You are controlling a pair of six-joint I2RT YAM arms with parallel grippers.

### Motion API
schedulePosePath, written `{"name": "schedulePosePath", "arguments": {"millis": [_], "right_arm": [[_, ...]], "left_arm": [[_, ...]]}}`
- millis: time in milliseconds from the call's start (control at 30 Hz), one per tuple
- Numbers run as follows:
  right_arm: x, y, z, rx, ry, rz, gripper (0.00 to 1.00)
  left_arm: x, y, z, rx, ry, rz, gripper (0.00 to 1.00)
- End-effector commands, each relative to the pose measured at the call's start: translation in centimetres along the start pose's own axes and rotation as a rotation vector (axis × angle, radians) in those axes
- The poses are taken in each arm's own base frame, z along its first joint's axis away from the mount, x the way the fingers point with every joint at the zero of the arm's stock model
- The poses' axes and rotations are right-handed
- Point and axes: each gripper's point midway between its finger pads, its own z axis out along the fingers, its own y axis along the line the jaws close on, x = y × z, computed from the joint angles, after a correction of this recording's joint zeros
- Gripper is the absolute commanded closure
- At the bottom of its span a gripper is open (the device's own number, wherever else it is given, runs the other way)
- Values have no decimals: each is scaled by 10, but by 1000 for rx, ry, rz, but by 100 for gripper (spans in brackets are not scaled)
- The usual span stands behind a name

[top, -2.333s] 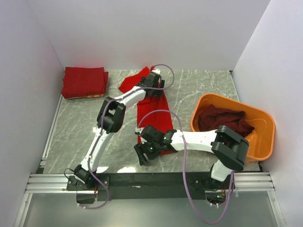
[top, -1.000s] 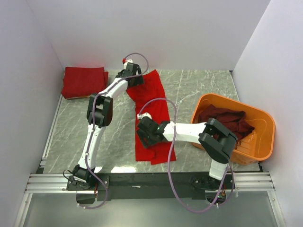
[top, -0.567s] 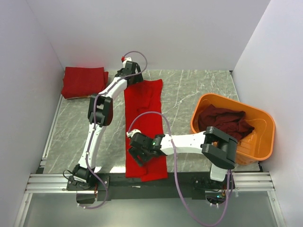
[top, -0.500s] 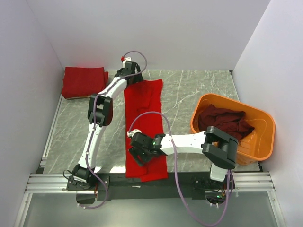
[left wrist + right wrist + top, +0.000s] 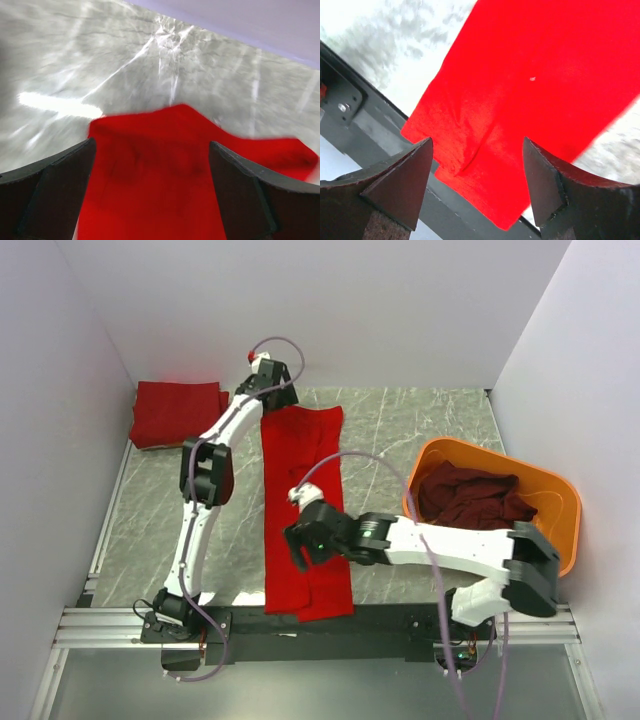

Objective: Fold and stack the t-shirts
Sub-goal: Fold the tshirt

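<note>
A bright red t-shirt (image 5: 303, 505) lies flat as a long folded strip down the middle of the table, its near end hanging over the front edge. It shows in the left wrist view (image 5: 165, 170) and the right wrist view (image 5: 530, 90). My left gripper (image 5: 272, 390) is open above the strip's far end (image 5: 152, 190), holding nothing. My right gripper (image 5: 298, 548) is open over the strip's near part (image 5: 477, 165), holding nothing. A folded red t-shirt (image 5: 178, 412) lies at the far left corner. A dark maroon t-shirt (image 5: 472, 496) sits crumpled in the orange tub (image 5: 555, 502).
White walls close in the table on the left, back and right. The black front rail (image 5: 300, 625) runs along the near edge, also seen in the right wrist view (image 5: 375, 130). The grey marble tabletop (image 5: 150, 510) shows on both sides of the strip.
The red shirt was pulled out and laid flat into a straight strip. Both grippers have since let go and lifted; the right gripper has stayed over the strip's near part.
</note>
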Motion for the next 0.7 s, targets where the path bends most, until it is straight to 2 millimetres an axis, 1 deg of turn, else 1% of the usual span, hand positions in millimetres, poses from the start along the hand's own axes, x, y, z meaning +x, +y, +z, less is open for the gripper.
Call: {"name": "schedulePosePath", "arguments": {"millis": [0,33,67,100,133,167,200,233,267,300,333,367,400,433,467,500,533,567,600,633,667], "right_arm": [[-7,-25,-14,44,-68,90,21],[-4,-28,-16,39,-67,104,21],[3,-32,-19,30,-65,112,21],[6,-30,-21,6,-55,120,21],[11,-30,-22,-10,-47,124,21],[19,-31,-23,-21,-34,126,21],[26,-29,-23,-42,-9,126,21],[32,-28,-24,-52,4,118,21],[39,-28,-24,-58,22,110,21],[45,-27,-24,-70,41,107,21],[50,-24,-25,-90,54,101,21],[58,-27,-25,-86,71,95,21],[67,-26,-26,-100,100,87,21],[71,-25,-29,-114,109,78,21],[81,-28,-28,-109,133,73,21],[88,-31,-29,-106,154,69,21],[94,-30,-31,-120,168,67,21],[105,-33,-30,-117,191,68,21],[110,-34,-31,-120,209,79,21],[119,-34,-31,-130,230,83,21],[123,-33,-31,-140,240,90,22]], "left_arm": [[-115,-38,-136,104,-209,-75,0],[-95,-35,-145,77,-168,-64,1],[-108,-29,-187,59,-200,-75,1],[-100,-24,-204,41,-190,-81,1],[-59,-15,-204,-5,-118,-77,1],[-62,-9,-242,0,-150,-103,1],[-14,11,-238,-59,-74,-107,1],[8,8,-253,-50,-57,-107,1],[10,12,-283,-16,-78,-145,1],[30,16,-292,-2,-53,-162,1],[83,31,-292,-37,29,-186,0],[92,36,-312,-4,39,-231,0],[137,57,-311,-57,118,-271,0],[162,56,-323,-39,155,-262,1],[173,59,-336,-11,166,-273,1],[213,68,-346,-29,242,-246,1],[229,71,-354,-23,277,-237,0],[242,71,-366,3,314,-231,0],[265,78,-374,-15,373,-245,1],[286,71,-394,34,415,-208,2],[300,71,-404,44,454,-203,2]]}}
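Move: The near-left corner of the folded t-shirt strip lies about 59 cm back from the left hand, 3 cm left and 5 cm below; the strip's far edge is right under that hand. The stack of folded shirts is some 25 cm left and 1 cm back of it. From the right hand, the strip's near-right corner is about 10 cm back, 10 cm right and 11 cm below, the near-left corner 10 cm back and 8 cm left. Fast and in a high arc, the left hand swings back some 47 cm over the length of the red strip, rising about 20 cm and sinking again towards the near hem, fingers wide open and tipping further down. The right hand, also still open, goes right, back and, after a small rise, down, about 10 cm in all, towards the near-right corner. ##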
